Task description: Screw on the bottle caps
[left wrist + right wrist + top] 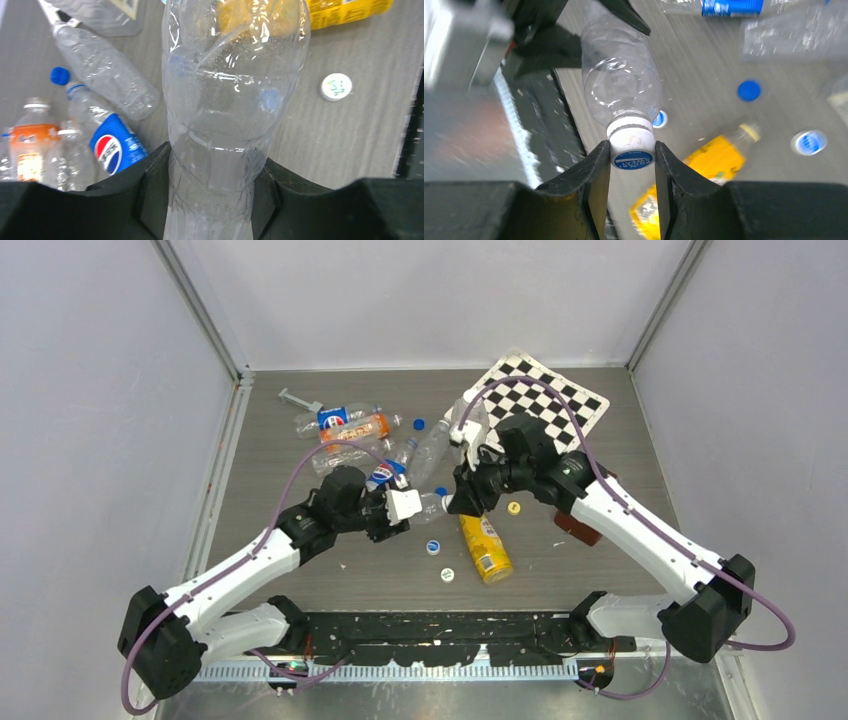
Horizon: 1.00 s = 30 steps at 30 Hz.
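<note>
My left gripper (210, 200) is shut on the body of a clear, unlabelled bottle (225, 125), holding it off the table. In the top view this bottle (432, 504) lies level between the two grippers, with its neck toward the right one. A white cap with a blue top (633, 150) sits on the bottle's neck. My right gripper (633, 161) is shut on that cap, one finger pressed on each side. From above, the left gripper (405, 505) and the right gripper (462, 500) face each other at the table's middle.
A yellow bottle (485, 548) lies just below the grippers. Loose caps (434, 547) (447, 575) (514, 507) lie around it, and a blue one (418, 424) further back. Pepsi-labelled and clear bottles (340, 420) are piled at the back left. A checkerboard (545, 395) lies at the back right.
</note>
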{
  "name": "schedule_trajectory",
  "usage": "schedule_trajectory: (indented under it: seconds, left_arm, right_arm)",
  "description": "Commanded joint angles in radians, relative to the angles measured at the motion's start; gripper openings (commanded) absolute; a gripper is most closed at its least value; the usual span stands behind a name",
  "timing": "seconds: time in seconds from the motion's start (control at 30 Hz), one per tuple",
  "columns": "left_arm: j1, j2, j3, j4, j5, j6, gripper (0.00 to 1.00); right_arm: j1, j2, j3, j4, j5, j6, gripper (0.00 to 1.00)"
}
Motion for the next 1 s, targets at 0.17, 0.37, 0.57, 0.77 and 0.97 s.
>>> schedule_trajectory:
  seconds: [0.17, 0.37, 0.57, 0.77, 0.97]
  left_arm:
    - [-0.071, -0.106, -0.091, 0.268, -0.301, 0.128, 0.0]
    - [-0.074, -0.084, -0.073, 0.202, -0.296, 0.131, 0.0]
    - [-0.072, -0.029, -0.012, 0.079, -0.187, 0.079, 0.0]
    - [-0.045, 0.026, 0.054, -0.02, 0.046, -0.009, 0.0]
    - [-0.032, 0.068, 0.088, -0.074, 0.163, -0.033, 0.0]
  right_arm:
    - [-0.074, 0.113, 0.019, 0.05, 0.087, 1.085, 0.04]
    - [-0.076, 0.014, 0.011, 0.105, 0.078, 0.675, 0.58]
    - [-0.075, -0.201, -0.063, 0.066, 0.009, -0.097, 0.68]
    - [-0.074, -0.327, -0.176, 0.102, -0.066, -0.517, 0.7]
    - [-0.055, -0.286, -0.116, -0.031, -0.128, -0.655, 0.68]
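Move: The white bottle cap, blue on top, is already pinched between my right fingers on the held bottle's mouth, within 1 cm of the hand point. From my left hand, which grips that bottle, the cap lies about 9 cm right, 2 cm ahead and 6 cm up. Some 16 cm below my right hand, the yellow bottle lies level with it and 8 cm right. About 18 cm below, a blue-white cap lies level and 3 cm left, and a plain blue cap 12 cm ahead and 2 cm left. Still pinching the cap, I twist my right hand about its own finger axis, some 50 degrees clockwise seen from behind it, while my left hand shifts the bottle about 3 cm forward and left and turns it slightly the other way. Then my right fingers open off the cap and back away right, up and back about 8 cm, unwinding the wrist, as my left hand brings the bottle back and right. ##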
